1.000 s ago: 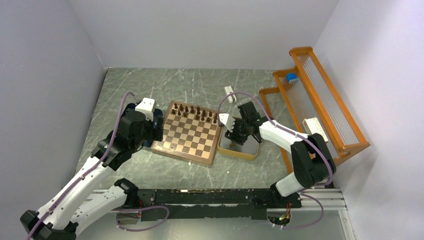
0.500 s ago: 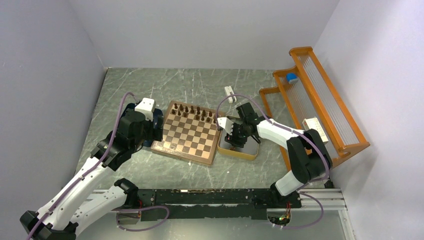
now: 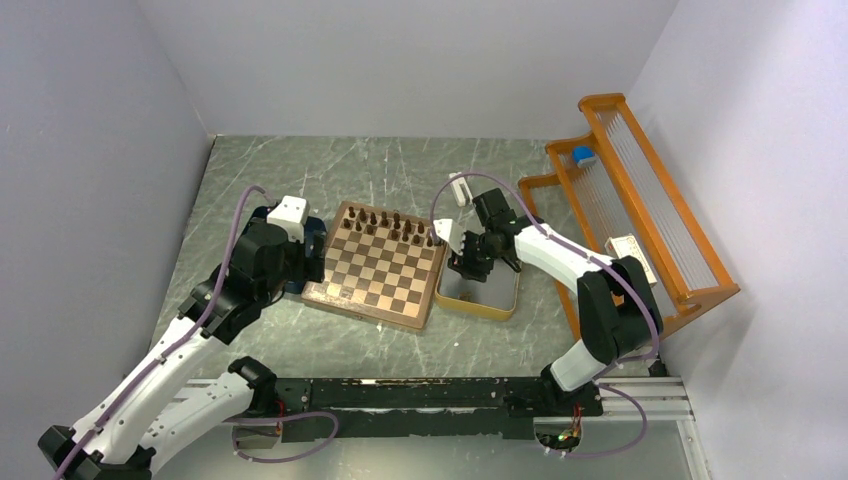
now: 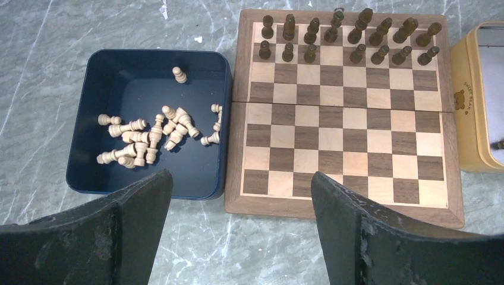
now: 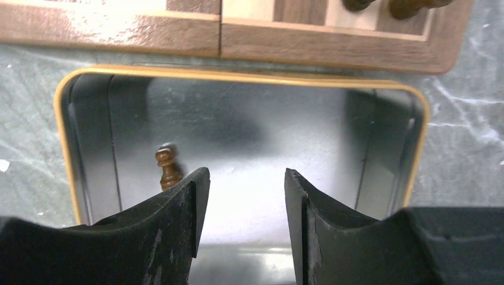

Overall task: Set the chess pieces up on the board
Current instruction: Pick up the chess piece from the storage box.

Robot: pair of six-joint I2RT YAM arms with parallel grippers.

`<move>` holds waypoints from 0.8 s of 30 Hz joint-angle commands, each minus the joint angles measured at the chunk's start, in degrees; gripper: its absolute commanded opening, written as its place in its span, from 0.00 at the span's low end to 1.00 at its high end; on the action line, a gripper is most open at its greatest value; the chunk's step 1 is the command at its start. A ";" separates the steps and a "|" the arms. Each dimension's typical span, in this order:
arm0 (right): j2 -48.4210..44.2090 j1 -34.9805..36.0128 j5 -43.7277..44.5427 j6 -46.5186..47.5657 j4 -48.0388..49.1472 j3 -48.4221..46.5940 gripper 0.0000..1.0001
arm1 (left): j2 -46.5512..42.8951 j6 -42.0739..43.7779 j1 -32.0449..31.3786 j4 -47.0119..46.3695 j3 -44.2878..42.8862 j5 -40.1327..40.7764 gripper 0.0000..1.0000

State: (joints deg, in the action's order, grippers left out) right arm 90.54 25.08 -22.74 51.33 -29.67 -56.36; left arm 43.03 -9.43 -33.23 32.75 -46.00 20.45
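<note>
The board [image 3: 378,265] lies mid-table and also shows in the left wrist view [image 4: 345,107]. Several dark brown chess pieces [image 4: 350,35] stand upright on its two far rows [image 3: 390,222]. One dark pawn [image 5: 168,168] lies in the yellow-rimmed tin [image 5: 238,76], just outside my right gripper's left finger [image 5: 178,208]. My right gripper [image 5: 246,178] is open and empty, low over the tin [image 3: 478,295]. My left gripper [image 4: 241,184] is open and empty, above the table by the board's near-left corner [image 3: 290,262].
A dark blue tray [image 4: 148,172] holding several light chessmen [image 4: 148,133] touches the board's left side [image 3: 312,240]. An orange rack [image 3: 640,210] with a blue object [image 3: 583,155] and a white box [image 3: 628,255] stands at right. A small white object [image 3: 459,187] lies behind the tin.
My right gripper has shifted a little toward the far-left side of the tin, still open. The left arm has hardly moved.
</note>
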 commanded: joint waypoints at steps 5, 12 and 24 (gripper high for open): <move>-1.77 -0.40 -2.26 4.25 -8.22 1.62 0.54 | -1.19 -0.03 -0.42 -0.75 -0.32 0.39 0.91; 0.41 0.28 -1.38 7.56 -8.94 3.43 0.54 | -1.49 0.02 -0.43 -0.67 -0.28 0.63 0.91; 2.38 0.63 -2.02 5.43 7.48 9.19 0.50 | -1.54 -0.06 -0.43 -0.68 -0.32 1.11 0.91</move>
State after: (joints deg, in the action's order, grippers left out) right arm 91.42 25.58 -25.02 57.87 -30.55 -49.74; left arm 42.15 -9.43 -33.23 32.73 -46.00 20.45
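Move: The last dark chess piece lies on the floor of the storage box, about 5 cm back from the right hand, 2 cm to its left and 6 cm below. The chessboard's middle is some 21 cm to that hand's left and level with it fore and aft. The nearest dark pawn on the board stands roughly 8 cm ahead and 9 cm left. From the left hand the box piece is about 30 cm right, hardly 1 cm ahead and some 21 cm down. Back towards its own base goes the right hand, some 4 cm over the box floor and a little to the right at first, sinking as it goes. It then drops more steeply, about 4 cm in all, onto the lone dark piece, easing slightly forward and left at the end. The wrist turns roughly 5 to 10 degrees counter-clockwise; the fingers stay about half open. ##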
